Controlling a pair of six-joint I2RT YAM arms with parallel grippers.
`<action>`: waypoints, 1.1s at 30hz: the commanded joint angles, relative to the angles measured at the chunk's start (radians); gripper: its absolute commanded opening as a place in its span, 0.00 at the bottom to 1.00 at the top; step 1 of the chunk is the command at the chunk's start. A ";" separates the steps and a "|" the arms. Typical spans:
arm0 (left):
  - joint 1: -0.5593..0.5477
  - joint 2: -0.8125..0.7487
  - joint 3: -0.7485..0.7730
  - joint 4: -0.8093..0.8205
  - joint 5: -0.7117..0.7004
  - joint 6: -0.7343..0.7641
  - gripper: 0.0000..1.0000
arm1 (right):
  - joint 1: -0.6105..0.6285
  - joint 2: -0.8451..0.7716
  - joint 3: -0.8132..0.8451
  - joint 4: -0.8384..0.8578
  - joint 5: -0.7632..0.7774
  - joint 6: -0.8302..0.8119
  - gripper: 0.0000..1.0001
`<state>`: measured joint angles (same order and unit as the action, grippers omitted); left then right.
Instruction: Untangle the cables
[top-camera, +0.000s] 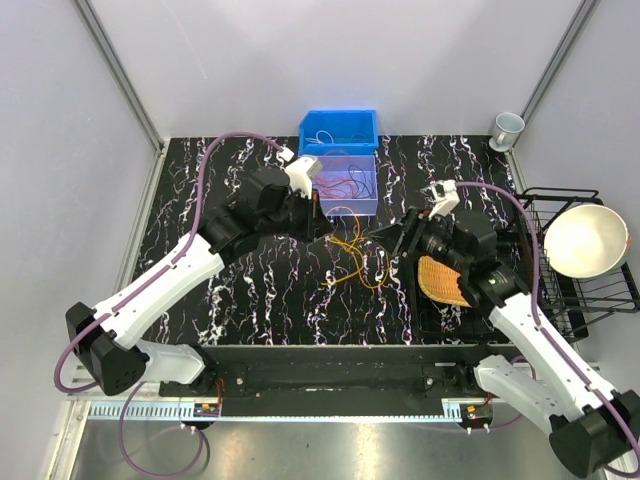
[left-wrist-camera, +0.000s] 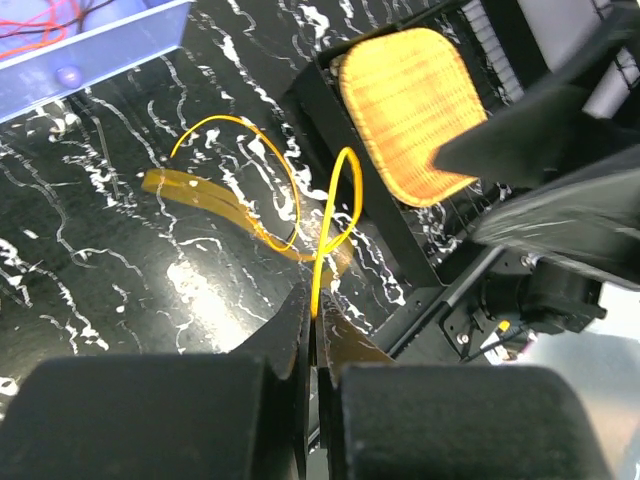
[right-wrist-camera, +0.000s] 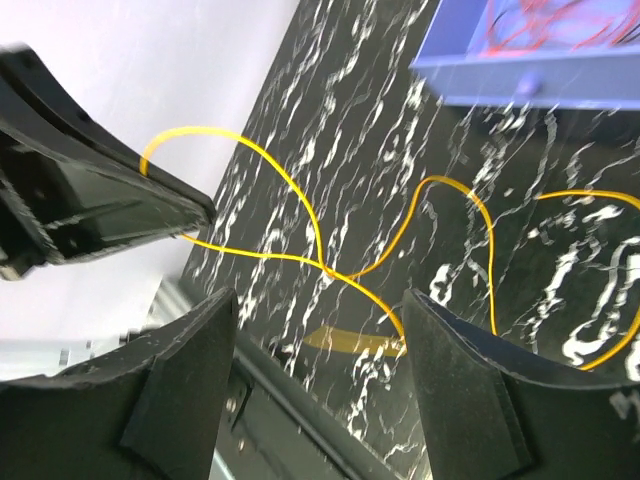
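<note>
A loose tangle of thin yellow and orange cables (top-camera: 355, 262) lies mid-table between both arms. My left gripper (left-wrist-camera: 316, 305) is shut on one yellow cable (left-wrist-camera: 335, 205), which rises from the fingertips in a loop. In the right wrist view the same yellow cable (right-wrist-camera: 300, 205) crosses itself well above the table. My right gripper (right-wrist-camera: 320, 335) stands open astride that crossing. One strand runs down to the inner edge of its right finger (right-wrist-camera: 470, 385), and I cannot tell whether it touches. Seen from above, the left gripper (top-camera: 325, 225) and the right gripper (top-camera: 388, 236) face each other closely.
A clear box (top-camera: 350, 190) holding red cables sits behind the tangle, with a blue bin (top-camera: 338, 130) behind it. An orange woven mat (left-wrist-camera: 410, 110) lies in a black tray under the right arm. A black rack with a white bowl (top-camera: 585, 240) stands right, a cup (top-camera: 507, 128) back right.
</note>
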<state>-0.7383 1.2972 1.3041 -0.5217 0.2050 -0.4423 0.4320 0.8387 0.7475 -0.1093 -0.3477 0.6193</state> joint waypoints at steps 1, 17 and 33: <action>-0.001 -0.012 0.018 0.058 0.088 0.037 0.00 | 0.005 0.049 0.026 0.088 -0.143 -0.024 0.73; -0.003 0.036 0.040 0.041 0.241 0.057 0.00 | 0.005 0.183 0.096 0.178 -0.208 -0.021 0.63; -0.003 -0.009 -0.028 0.042 0.202 0.073 0.00 | 0.005 0.125 0.108 0.157 -0.135 -0.003 0.00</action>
<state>-0.7383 1.3323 1.2976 -0.5213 0.4191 -0.3893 0.4320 0.9989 0.8043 0.0311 -0.5121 0.6212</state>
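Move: Between the two raised hands hangs the yellow cable's near strand, beside the shut left fingers that hold the cable: about 5 cm left of the open right hand and 2 cm ahead, nearly level. From the left hand this strand lies some 4 cm right and 2 cm ahead. The lilac box stands roughly 14 cm ahead of the right hand, 5 cm left and 20 cm below; the wicker basket lies 16 cm right, 4 cm back and equally low. Reaching left about 4 cm and slightly forward, with a small dip on the way and a 10-degree counter-clockwise turn, the right hand takes its open fingers to the yellow strand, shuts them on it, then starts to ease up and back right. The left hand keeps its pinch, drawing back some 3 cm and right 2 cm while turning clockwise. ##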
